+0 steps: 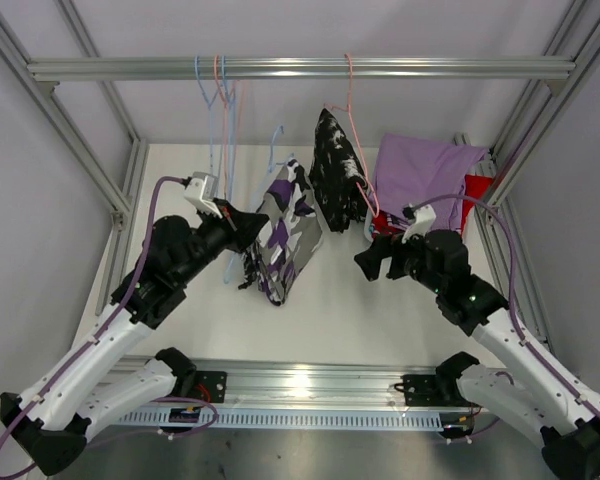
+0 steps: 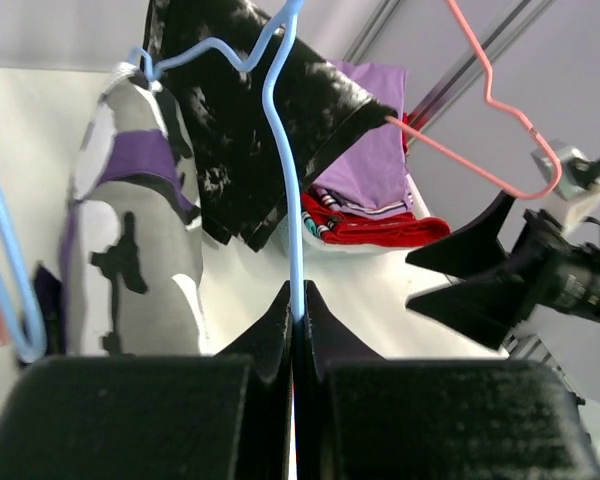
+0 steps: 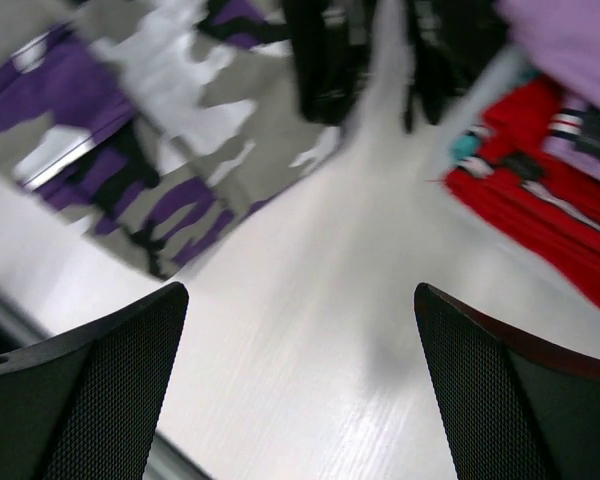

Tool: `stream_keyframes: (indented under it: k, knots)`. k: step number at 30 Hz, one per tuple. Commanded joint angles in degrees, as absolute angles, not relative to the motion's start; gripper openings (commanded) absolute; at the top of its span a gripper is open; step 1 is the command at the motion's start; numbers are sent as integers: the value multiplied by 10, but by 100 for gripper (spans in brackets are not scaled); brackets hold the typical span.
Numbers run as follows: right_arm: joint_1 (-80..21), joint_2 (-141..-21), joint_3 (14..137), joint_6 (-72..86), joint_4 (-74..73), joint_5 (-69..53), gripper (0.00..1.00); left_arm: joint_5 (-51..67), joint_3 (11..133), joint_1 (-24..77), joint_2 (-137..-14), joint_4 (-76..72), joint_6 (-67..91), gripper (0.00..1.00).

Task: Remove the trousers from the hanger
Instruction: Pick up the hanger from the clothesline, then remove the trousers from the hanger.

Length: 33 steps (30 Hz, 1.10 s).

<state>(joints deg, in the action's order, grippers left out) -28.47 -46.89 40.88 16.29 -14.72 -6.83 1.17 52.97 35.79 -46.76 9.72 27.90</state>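
The purple-white-black print trousers (image 1: pixel 285 232) (image 2: pixel 130 230) (image 3: pixel 130 120) hang from a light blue hanger (image 1: pixel 276 140) (image 2: pixel 280 150). My left gripper (image 1: pixel 252 226) (image 2: pixel 296 296) is shut on that hanger's wire, holding it below the rail. Behind them, the black trousers with white blotches (image 1: pixel 336 168) (image 2: pixel 242 118) hang on a pink hanger (image 1: pixel 350 85) (image 2: pixel 492 100) hooked on the rail. Lilac trousers (image 1: pixel 426 170) (image 2: pixel 376 150) lie on red ones (image 1: pixel 477 188) (image 2: pixel 372 226) at the back right, with a teal edge (image 2: pixel 310 226) showing. My right gripper (image 1: pixel 368 258) (image 3: pixel 300 340) is open and empty over bare table.
An aluminium rail (image 1: pixel 300 68) crosses the back, with blue and pink empty hangers (image 1: pixel 220 100) on its left part. Frame posts stand at both sides. A front rail (image 1: pixel 300 385) carries both arm bases.
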Motion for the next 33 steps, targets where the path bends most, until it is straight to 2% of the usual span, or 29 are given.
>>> stream_keyframes:
  k: [1,5,6,9,17,25,33]
  knots:
    - [-368,-471,445,137,-142,-3,100,18,504,366,-456,4,280,0]
    - [-512,-515,452,126,-99,117,99,36,497,374,-465,4,295,0]
    - [-565,-527,453,123,-85,187,99,35,491,376,-465,4,299,0]
    - [-629,-587,472,115,-33,261,99,27,483,381,-461,4,304,0]
    - [-667,-770,558,117,87,307,99,9,477,383,-446,13,299,0]
    - [-682,-834,577,142,185,316,99,-5,482,384,-434,23,289,0]
    - [-686,-878,613,144,184,288,98,-9,486,384,-436,27,285,0]
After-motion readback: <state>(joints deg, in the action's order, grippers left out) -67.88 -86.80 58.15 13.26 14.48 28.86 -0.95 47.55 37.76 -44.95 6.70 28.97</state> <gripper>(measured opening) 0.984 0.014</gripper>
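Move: The camouflage trousers, on the hanger my left hand already grips, have their middle about 19 cm to my right hand's left, 4 cm ahead and 2 cm higher. From my left hand they hang some 10 cm below, 4 cm ahead and 4 cm to the right. The black trousers are roughly 14 cm ahead of my right hand, 6 cm left and 7 cm up; the basket is about 22 cm ahead, 13 cm right and 14 cm below. I swing my right hand about 23 cm left to the near end of the camouflage trousers, nearly level, bowing back some 5 cm before coming forward again and easing in. Its fingers stay wide open and tip up about 15 degrees. My left hand keeps its pinch on the hanger wire, sinking 2–3 cm and then almost holding still. ##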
